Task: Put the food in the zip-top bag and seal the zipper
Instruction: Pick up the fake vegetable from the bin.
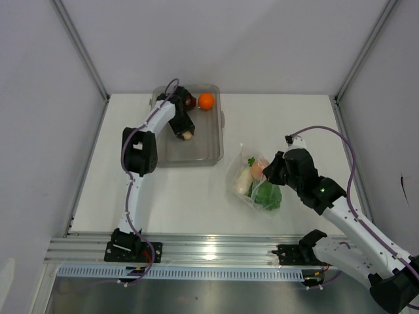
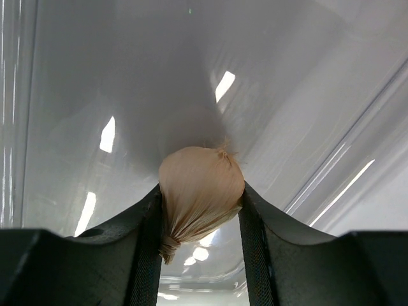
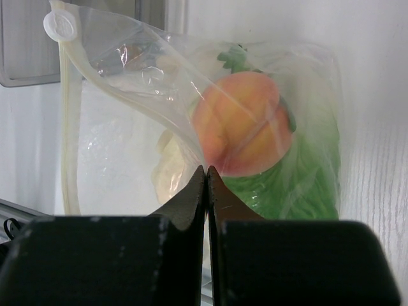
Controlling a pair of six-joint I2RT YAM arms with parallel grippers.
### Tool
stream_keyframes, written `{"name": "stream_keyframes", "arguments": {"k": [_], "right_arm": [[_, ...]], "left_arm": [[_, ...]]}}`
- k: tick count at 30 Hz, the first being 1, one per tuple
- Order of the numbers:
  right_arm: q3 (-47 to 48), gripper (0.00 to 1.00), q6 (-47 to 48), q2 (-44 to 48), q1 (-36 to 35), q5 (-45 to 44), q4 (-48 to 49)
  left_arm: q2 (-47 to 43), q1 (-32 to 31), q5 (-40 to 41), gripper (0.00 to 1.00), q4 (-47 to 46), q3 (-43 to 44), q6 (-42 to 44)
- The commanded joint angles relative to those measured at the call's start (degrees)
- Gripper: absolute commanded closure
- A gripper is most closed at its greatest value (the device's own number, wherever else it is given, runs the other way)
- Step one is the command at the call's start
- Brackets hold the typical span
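Note:
My left gripper [image 1: 185,133] reaches into the grey tray [image 1: 203,154] and is shut on the small beige lump [image 1: 188,135]. In the left wrist view the lump [image 2: 201,185] sits pinched between both fingers [image 2: 148,223]. The orange [image 1: 206,101] and the dark red bulb [image 1: 190,101] lie at the tray's far end. The clear zip-top bag [image 1: 243,191] lies right of the tray and holds the white radish [image 1: 243,180], the peach-coloured fruit [image 1: 258,169] and the lettuce [image 1: 268,195]. My right gripper [image 3: 206,171] is shut on the bag's film. The zipper strip [image 3: 69,134] hangs open on the left.
The white table [image 1: 294,124] is walled by white panels on three sides. A metal rail [image 1: 209,250] with both arm bases runs along the near edge. A corner of the tray [image 3: 19,44] shows in the right wrist view beyond the bag.

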State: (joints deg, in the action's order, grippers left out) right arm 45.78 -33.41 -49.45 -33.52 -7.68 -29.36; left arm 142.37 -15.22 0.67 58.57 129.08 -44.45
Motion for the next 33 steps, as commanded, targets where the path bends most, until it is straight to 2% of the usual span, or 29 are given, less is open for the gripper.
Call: {"name": "stream_keyframes", "arguments": {"k": [1,3,8,13,18,19,22,27,33], "right_arm": [[1.7,1.0,0.0,-0.4,0.2,-0.6,-0.4],[3.2,1.0,0.4,-1.6,0.2,-0.6,-1.4],[5.6,1.0,1.2,-3.1,0.2,-0.7,-2.1],[8.5,1.0,1.8,-5.0,0.0,0.0,-3.0],[12.0,1.0,2.1,-5.8,-0.2,0.2,-4.1],[12.6,1.0,2.2,-6.0,-0.1,0.2,-4.3],[14.2,1.0,2.6,-6.4,-0.4,0.0,-5.7],[14.8,1.0,2.2,-5.5,-0.6,-0.4,-6.3],[14.3,1.0,1.6,-5.3,-1.0,-0.3,-6.3]], "left_arm": [[-8.7,0.0,-1.8,0.61,-2.2,-5.9,1.6],[-15.2,-0.5,-1.8,0.61,-3.9,-12.0,2.0],[-28.9,-3.1,-4.6,0.61,-6.7,-19.5,5.0],[-37.3,-10.5,-10.1,0.6,-7.8,-23.2,8.8],[-45.5,-19.0,-19.0,0.59,-17.4,-31.4,10.3],[-46.2,-20.1,-22.0,0.59,-18.6,-33.0,10.5],[-47.7,-23.8,-23.8,0.58,-21.6,-35.9,10.9],[-48.6,-27.3,-24.3,0.58,-26.4,-43.7,8.6],[-47.7,-31.5,-24.9,0.59,-30.4,-46.2,7.2]]}}
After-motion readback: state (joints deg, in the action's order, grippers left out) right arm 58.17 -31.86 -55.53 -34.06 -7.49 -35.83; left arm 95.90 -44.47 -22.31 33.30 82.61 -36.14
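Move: The fake onion is already between the left fingers at the bin floor. The bag's open mouth lies about 25 cm back, 22 cm to the right and 13 cm above this hand, with the peach in the bag some 22 cm back and 25 cm right. The bin's right wall stands level with the hand, about 12 cm to its right. From the right hand, shut on the bag's rim, the mouth's middle is about 2 cm ahead, 6 cm left and 3 cm lower. Back, to the right and up, the left arm carries the gripped onion out of the bin to the bag's mouth: first up with a slight draw back, then a fast sweep to about 22 cm high before sinking 6 cm, roughly 26 cm back and 20 cm right in all. Its wrist swings about 45 degrees clockwise, left side dipping. The right hand keeps pinching the rim and raises it about 4 cm. ##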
